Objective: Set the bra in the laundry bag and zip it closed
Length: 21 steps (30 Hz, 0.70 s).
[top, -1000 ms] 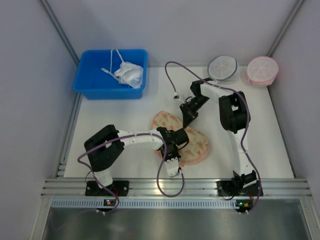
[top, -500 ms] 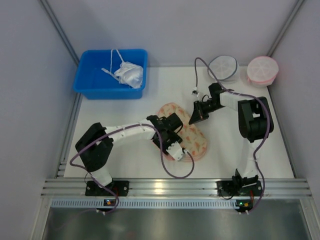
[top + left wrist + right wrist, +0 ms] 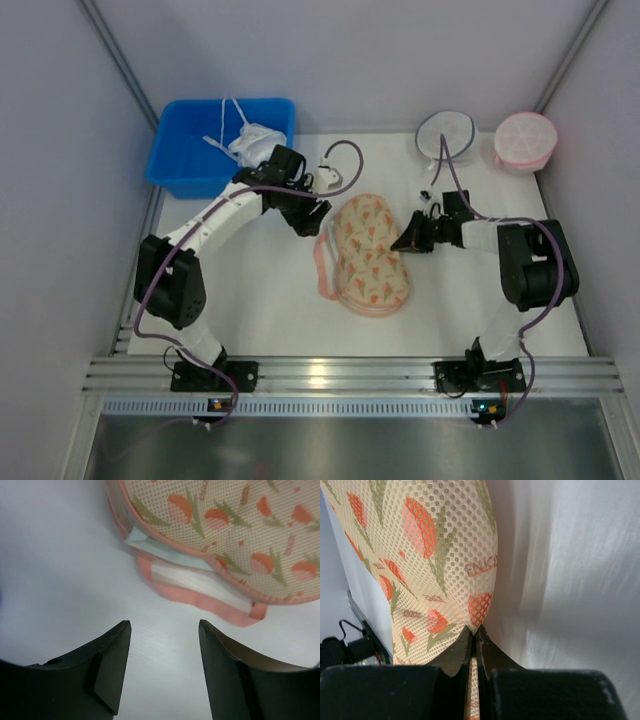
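Note:
The laundry bag [image 3: 367, 255], a peach floral figure-eight case with a pink rim, lies flat on the white table. Its lid is down, and in the left wrist view a pale strip [image 3: 192, 582] shows in the bag's [image 3: 240, 525] rim gap; I cannot tell whether that is lining or the bra. Otherwise the bra is hidden. My left gripper [image 3: 308, 222] [image 3: 164, 624] is open and empty, just off the bag's far left edge. My right gripper [image 3: 406, 241] [image 3: 474, 629] is shut on a pinch of the bag's mesh cover [image 3: 430, 555] at its right side.
A blue bin [image 3: 190, 165] stands at the back left with a white string-strap bra [image 3: 258, 147] in it. A round white mesh pouch [image 3: 446, 135] and a round pink pouch [image 3: 525, 140] sit at the back right. Walls close in both sides.
The left gripper opened, let go of the bag and swung from its near side to its far left. The right gripper shut on the bag's right edge. The bag turned and shifted.

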{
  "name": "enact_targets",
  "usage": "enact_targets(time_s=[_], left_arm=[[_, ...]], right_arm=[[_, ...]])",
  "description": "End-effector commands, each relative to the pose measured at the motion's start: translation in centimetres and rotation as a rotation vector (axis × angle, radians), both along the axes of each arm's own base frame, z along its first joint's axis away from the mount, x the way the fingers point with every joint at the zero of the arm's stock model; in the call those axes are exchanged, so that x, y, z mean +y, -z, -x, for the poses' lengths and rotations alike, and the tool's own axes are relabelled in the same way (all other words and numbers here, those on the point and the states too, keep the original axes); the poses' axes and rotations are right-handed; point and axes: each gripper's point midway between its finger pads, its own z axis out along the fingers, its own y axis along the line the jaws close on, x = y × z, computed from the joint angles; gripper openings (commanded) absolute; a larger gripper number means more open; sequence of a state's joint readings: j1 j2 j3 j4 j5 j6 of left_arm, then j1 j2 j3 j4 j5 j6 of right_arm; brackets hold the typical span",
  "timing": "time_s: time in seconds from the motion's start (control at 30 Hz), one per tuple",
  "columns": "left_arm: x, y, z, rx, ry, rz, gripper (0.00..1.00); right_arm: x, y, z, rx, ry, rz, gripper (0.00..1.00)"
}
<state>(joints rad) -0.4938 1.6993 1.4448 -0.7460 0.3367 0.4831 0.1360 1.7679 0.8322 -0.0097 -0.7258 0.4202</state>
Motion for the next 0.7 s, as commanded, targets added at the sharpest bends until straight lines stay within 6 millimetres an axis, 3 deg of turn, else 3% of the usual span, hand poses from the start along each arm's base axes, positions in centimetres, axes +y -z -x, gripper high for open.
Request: enact_targets(time_s=[0.0, 0.1, 0.27, 0.47, 0.53, 0.57, 0.6, 0.67], left_arm=[[-4.2, -0.4, 2.6, 0.308, -0.213, 0.278, 0.64], [-5.0, 0.9, 3.5, 0.411, -0.333, 0.327, 0.65], [-6.4, 4.3, 3.5, 0.493, -0.459, 0.327, 0.66], [-8.6, 7.3, 3.4, 0.552, -0.483, 0.310, 0.63], [-8.8, 8.8, 3.5, 0.563, -0.492, 0.274, 0.53], [-9.0, 9.2, 3.3, 0.563, -0.492, 0.269, 0.46], [-8.7, 9.7, 3.0, 0.551, -0.506, 0.253, 0.31], [-7.8, 11.1, 2.6, 0.513, -0.529, 0.201, 0.21]], right_arm=[[-0.1, -3.4, -2.7, -0.142, 0.118, -0.001, 0.00], [-0.9, -3.5, -2.4, -0.155, 0.184, 0.032, 0.00], [-0.8, -3.3, -1.5, -0.163, 0.194, 0.042, 0.00], [-0.8, -3.0, -1.4, -0.157, 0.187, 0.052, 0.00], [-0.7, -2.9, -1.3, -0.160, 0.182, 0.053, 0.00], [-0.6, -2.9, -1.3, -0.161, 0.176, 0.055, 0.00], [-0.6, -3.0, -1.4, -0.170, 0.170, 0.057, 0.00], [-0.7, -3.2, -1.5, -0.184, 0.156, 0.070, 0.05]])
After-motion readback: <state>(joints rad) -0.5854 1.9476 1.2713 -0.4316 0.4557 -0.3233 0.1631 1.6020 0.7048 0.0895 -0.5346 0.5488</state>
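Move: The left hand, open and empty, goes for the laundry bag's left edge, about 5 cm back, 7 cm to its right and 12 cm below. The loose pink flap lies some 7 cm back, 4 cm right and 13 cm down; the bag's middle is roughly 3 cm back, 14 cm right and 12 cm down. From the right hand, already pinching the bag's right edge, that left edge is about 13 cm left, 2 cm back and 1 cm lower. The left fingers begin closing on the bag's bound left edge, just beside the pink flap, after coming down about 11 cm and some 7 cm right and 5 cm back, the last stretch mostly down; the wrist turns about 45 degrees on the way, counter-clockwise and tipping. The right hand keeps its pinch on the far edge, rising and easing right by barely 1 cm each. ##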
